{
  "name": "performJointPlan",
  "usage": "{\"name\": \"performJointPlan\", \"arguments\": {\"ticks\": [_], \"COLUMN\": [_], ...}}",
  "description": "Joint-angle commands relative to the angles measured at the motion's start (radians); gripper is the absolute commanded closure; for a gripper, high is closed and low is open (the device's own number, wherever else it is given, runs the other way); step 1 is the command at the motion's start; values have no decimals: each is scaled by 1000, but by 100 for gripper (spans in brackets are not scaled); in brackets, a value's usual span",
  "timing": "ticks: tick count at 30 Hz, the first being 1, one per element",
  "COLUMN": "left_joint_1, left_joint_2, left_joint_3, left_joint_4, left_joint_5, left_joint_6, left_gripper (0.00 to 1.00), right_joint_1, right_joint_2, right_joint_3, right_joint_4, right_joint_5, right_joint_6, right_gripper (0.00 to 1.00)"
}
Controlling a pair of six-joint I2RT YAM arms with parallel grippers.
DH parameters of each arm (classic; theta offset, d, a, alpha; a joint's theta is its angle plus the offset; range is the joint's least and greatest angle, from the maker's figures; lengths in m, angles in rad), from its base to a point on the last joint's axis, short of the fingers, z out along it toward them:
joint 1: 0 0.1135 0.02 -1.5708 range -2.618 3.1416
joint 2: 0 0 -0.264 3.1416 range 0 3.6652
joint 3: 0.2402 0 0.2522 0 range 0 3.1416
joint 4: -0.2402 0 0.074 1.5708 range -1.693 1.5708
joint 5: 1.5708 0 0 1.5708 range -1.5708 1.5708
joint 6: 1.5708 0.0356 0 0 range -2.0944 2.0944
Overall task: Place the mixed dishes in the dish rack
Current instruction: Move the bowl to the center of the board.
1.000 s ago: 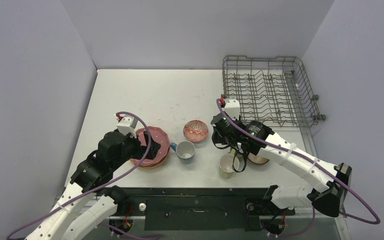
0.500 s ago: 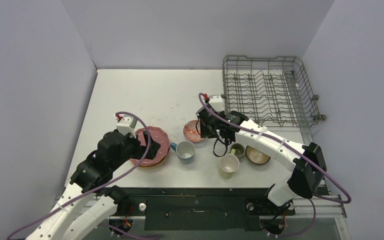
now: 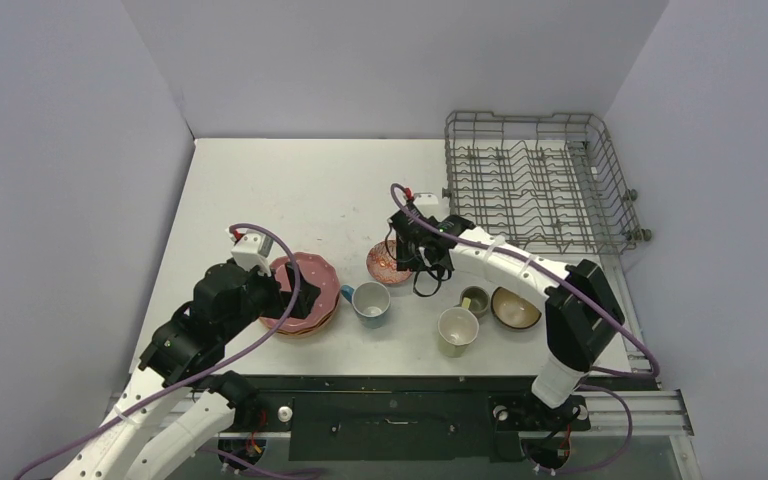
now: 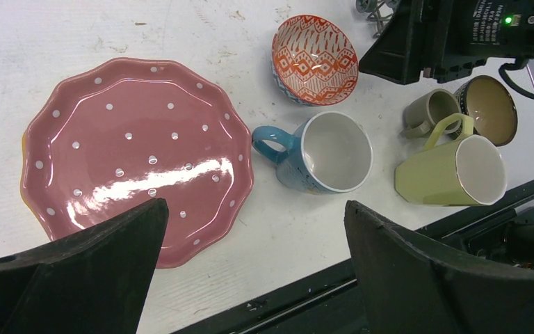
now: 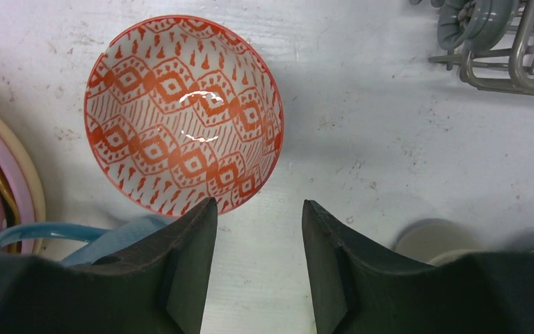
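Note:
Several dishes stand along the near edge of the table. A pink white-dotted scalloped plate (image 3: 310, 278) (image 4: 135, 156) tops a stack, and my left gripper (image 3: 298, 305) (image 4: 254, 205) hovers wide open over its near rim. Right of the plate come a light-blue mug (image 3: 370, 302) (image 4: 327, 153), a pale-yellow mug (image 3: 457, 330) (image 4: 452, 170), a small olive mug (image 3: 474, 300) (image 4: 427, 111) and a dark-brown bowl (image 3: 515, 308) (image 4: 490, 108). My right gripper (image 3: 407, 265) (image 5: 259, 202) hangs open and empty beside the near-right rim of the red patterned dish (image 3: 382, 262) (image 5: 184, 115). The dish rack (image 3: 535, 180) (image 5: 500, 49) holds no dishes.
Orange and tan plate rims (image 3: 332, 318) show under the pink plate. The light-blue mug's handle (image 5: 21, 233) lies close to my right gripper's left finger. Grey walls close in the table (image 3: 290, 180) on three sides. A black rail (image 3: 390, 415) runs along the near edge.
My right arm has swung left, from above the pale-yellow and olive mugs to the red patterned dish, jaws unchanged. The left arm has not moved.

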State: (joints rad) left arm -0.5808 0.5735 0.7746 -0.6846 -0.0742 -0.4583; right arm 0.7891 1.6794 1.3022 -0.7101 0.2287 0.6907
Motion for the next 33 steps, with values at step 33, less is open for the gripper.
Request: {"name": "performJointPlan", "arguments": {"ticks": [33], "left_joint_1": [10], "left_joint_2": [-4], "left_joint_3": [1], "left_joint_4": [48], "left_joint_5": [4], "left_joint_6": [17], "left_gripper": [4], "right_joint_1": [-97], "right_joint_2": [126], "right_joint_3": [-90], "right_joint_4": [206], "right_joint_5": [-92], "right_joint_6": [46], "right_gripper": [90]}}
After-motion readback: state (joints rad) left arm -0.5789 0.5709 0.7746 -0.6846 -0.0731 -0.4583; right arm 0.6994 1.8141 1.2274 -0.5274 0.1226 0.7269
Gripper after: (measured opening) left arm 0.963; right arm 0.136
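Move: Ahead and to the left of the right hand lies the red patterned bowl, its middle about 4 cm forward, 5 cm left and 7 cm down. The blue mug stands about 6 cm back and 10 cm left of this hand; the small grey cup is some 5 cm back and 15 cm right, with the green mug about 13 cm back and 10 cm right. From the idle left hand the bowl is roughly 12 cm forward, 15 cm right and 18 cm down. Sinking about 6 cm while easing some 2 cm forward, the right hand brings its half-open fingers down astride the bowl's right-hand rim, the wrist tipping only slightly steeper. Near the bottom the descent slows and the fingers close from under half open to nearly shut, beginning to pinch the rim with one finger inside the bowl and the other outside. ##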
